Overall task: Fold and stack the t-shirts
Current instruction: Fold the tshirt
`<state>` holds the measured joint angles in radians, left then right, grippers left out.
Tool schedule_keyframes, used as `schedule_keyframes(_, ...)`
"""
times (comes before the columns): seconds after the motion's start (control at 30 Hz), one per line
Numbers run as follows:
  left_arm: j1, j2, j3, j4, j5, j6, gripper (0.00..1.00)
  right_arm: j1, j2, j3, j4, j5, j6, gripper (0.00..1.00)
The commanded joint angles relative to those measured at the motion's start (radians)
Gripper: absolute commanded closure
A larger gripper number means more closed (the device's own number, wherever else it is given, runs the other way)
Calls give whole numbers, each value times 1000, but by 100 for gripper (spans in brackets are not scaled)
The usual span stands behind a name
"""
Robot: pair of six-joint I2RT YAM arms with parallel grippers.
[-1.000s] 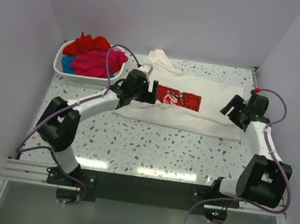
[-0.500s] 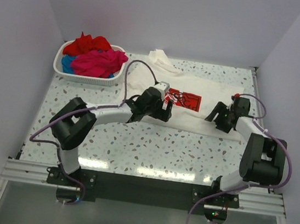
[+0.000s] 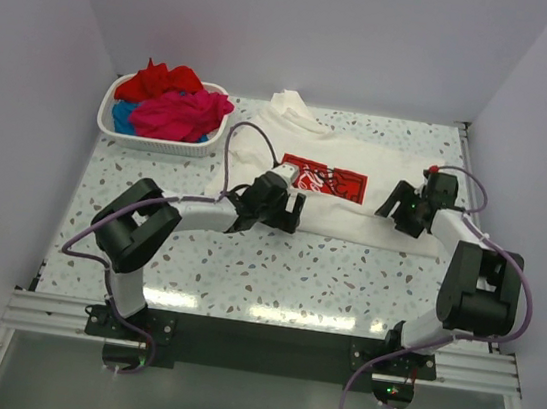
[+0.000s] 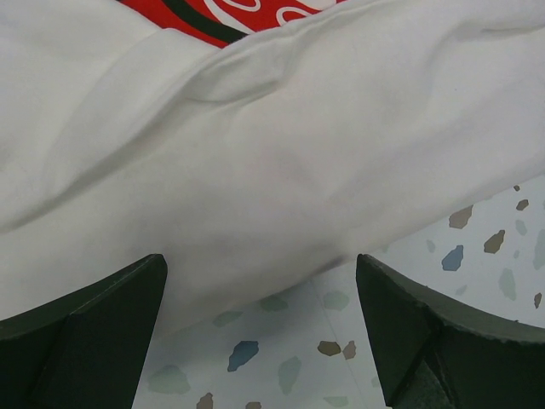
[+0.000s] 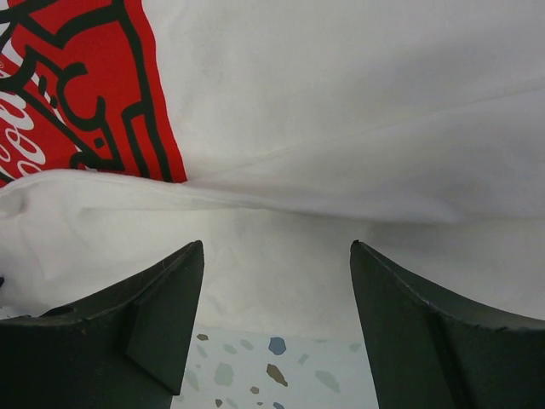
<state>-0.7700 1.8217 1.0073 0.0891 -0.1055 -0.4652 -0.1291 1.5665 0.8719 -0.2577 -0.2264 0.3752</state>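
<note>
A white t-shirt [image 3: 378, 178] with a red Coca-Cola print [image 3: 323, 179] lies spread on the speckled table. My left gripper [image 3: 288, 209] sits low at the shirt's near edge, just below the print. In the left wrist view it [image 4: 260, 260] is open, with the white hem [image 4: 281, 187] and bare table between its fingers [image 4: 85, 341]. My right gripper [image 3: 400, 209] is at the shirt's near right part. It [image 5: 277, 245] is open too, straddling a white fold [image 5: 281, 281] beside the print [image 5: 94, 111]. Red [image 3: 164, 79], magenta [image 3: 180, 114] and blue [image 3: 122, 116] t-shirts lie heaped in the basket.
The white slatted basket [image 3: 151, 140] stands at the back left. A bunched white part of the shirt [image 3: 291, 106] lies at the back near the wall. Walls close in the table on the left, right and back. Bare speckled table [image 3: 276, 265] lies between the shirt and the arm bases.
My left gripper moved from the shirt's left side, right and nearer, to the near hem below the print. The right gripper swung left onto the shirt's near right part.
</note>
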Motion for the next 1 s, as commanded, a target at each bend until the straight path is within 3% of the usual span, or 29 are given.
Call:
schedule_keyframes(0.0, 0, 2, -18, 63, -31, -13, 2, 6, 29, 55, 6, 10, -15, 27)
schedule_keyframes(0.47, 0, -30, -79, 66, -48, -9, 1, 6, 130, 108, 58, 84, 14, 27)
schedule_keyframes(0.7, 0, -35, -111, 75, -54, -16, 0, 6, 184, 240, 138, 153, 18, 27)
schedule_keyframes(0.97, 1, -44, -128, 80, -54, -18, 0, 8, 80, 257, 184, 124, -12, 27)
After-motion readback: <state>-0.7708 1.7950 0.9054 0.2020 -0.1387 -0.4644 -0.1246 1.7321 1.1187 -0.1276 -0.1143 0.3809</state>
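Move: The raised fold across the shirt's lower part lies about 2 cm ahead of the right gripper and 2 cm below it, with the red print centred some 18 cm left and 7 cm ahead. The shirt's near edge runs about 7 cm behind. For the left gripper, that near edge is practically underneath, some 2 cm below and 1 cm back; the print is about 12 cm ahead and 8 cm to the right. Keep the left gripper wide open and low over the shirt's near edge, settling only about a centimetre down and left. Dip the right gripper some 1.5 cm to the cloth with its fingers still parted, ease it forward, then sweep faster over the fold to about 10 cm forward and 3 cm right in all, rising again and tipping the fingers up about 10 degrees. ##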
